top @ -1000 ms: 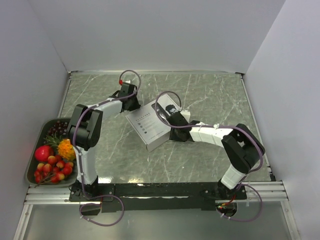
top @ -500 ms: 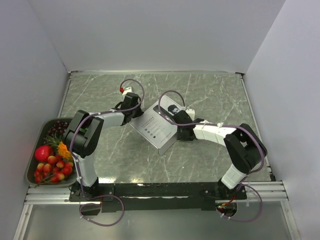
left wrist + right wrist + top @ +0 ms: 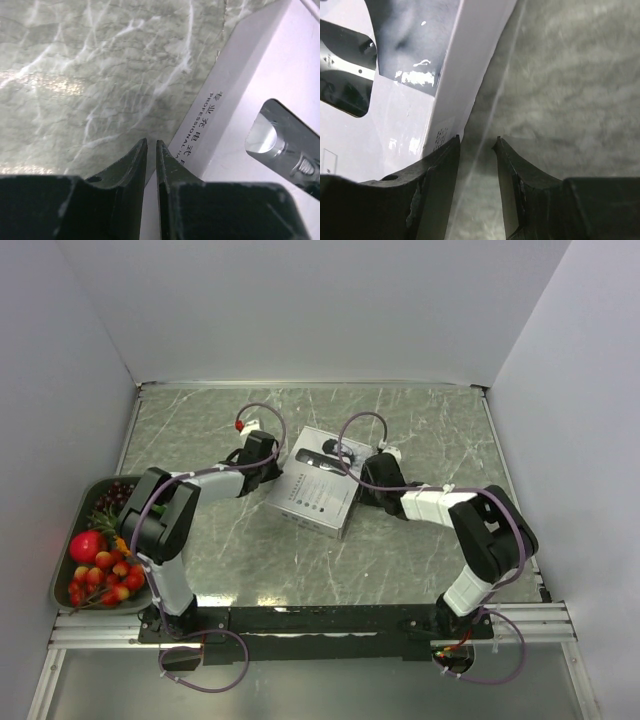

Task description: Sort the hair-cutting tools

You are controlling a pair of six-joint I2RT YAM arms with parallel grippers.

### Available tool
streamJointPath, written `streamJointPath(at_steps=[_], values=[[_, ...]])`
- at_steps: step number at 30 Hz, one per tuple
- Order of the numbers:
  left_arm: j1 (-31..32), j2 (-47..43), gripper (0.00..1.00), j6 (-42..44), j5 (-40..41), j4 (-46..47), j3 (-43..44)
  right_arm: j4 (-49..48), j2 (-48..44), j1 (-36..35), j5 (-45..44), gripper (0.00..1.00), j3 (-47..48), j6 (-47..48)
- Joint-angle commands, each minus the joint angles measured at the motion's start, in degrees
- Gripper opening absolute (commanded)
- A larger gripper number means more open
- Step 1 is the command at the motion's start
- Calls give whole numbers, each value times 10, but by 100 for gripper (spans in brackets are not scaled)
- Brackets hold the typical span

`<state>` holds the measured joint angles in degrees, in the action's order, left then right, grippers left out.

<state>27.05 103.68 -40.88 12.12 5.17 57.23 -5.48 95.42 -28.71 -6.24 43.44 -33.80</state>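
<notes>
The white box [image 3: 312, 492] lies askew in the middle of the table between both grippers. A shiny silver part of the hair clipper [image 3: 277, 142] shows through the box's window in the left wrist view; the window [image 3: 333, 452] looks dark from above. My left gripper [image 3: 274, 464] is at the box's left side. Its jaws [image 3: 150, 144] are shut to a thin slit against the lettered side face [image 3: 212, 115]. My right gripper [image 3: 366, 483] is at the box's right edge, open. Its left fingertip [image 3: 451, 147] touches the box wall [image 3: 470, 65], and only table shows between its jaws.
A grey tray [image 3: 68, 532] of colourful fruit sits at the left edge near the left arm's base. White walls close the table on three sides. Bare marble lies behind and in front of the box.
The box has turned counterclockwise and slid a little toward the back. The left gripper came nearer along its left side, and the right gripper moved right and back along its right edge.
</notes>
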Motion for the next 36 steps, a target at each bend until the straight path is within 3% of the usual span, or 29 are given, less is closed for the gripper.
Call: streamJointPath(at_steps=[1,7,9,17,22,25,26,28,29,36], values=[[92,7,20,-4,-126,-65,0,-111,71,-35,188,49,-17,-54],[104,12,20,-7,-123,-81,14,-75,52,-36,169,49,-12,-51],[103,6,22,-14,-89,-92,17,-30,40,-36,148,50,-10,-44],[103,-54,36,-24,4,-174,45,129,-82,-36,-9,52,2,-19],[103,-122,49,-16,56,-204,53,220,-184,-36,-87,62,43,15],[103,-154,56,-10,77,-219,63,248,-234,-36,-125,83,69,39],[103,-162,62,-10,90,-228,67,272,-243,-36,-141,94,79,50],[103,-182,75,-5,100,-236,79,290,-266,-36,-153,99,105,59],[103,-189,99,-4,116,-244,82,306,-272,-37,-158,99,113,69],[102,-259,99,19,171,-277,122,371,-281,-35,-192,99,206,110]])
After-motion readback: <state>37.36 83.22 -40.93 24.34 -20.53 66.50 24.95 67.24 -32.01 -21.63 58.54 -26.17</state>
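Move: The closed white box lies askew between the two low hands, its middle about 8 cm to the right of the left hand and 2 cm back. From the right hand that middle is some 8 cm to the left and 4 cm ahead, about level in height. Both hands' fingertips are against or close beside its long sides. Right nudges forward 2 cm, then both draw back off the box and rise some 15–20 cm, opening wide. ##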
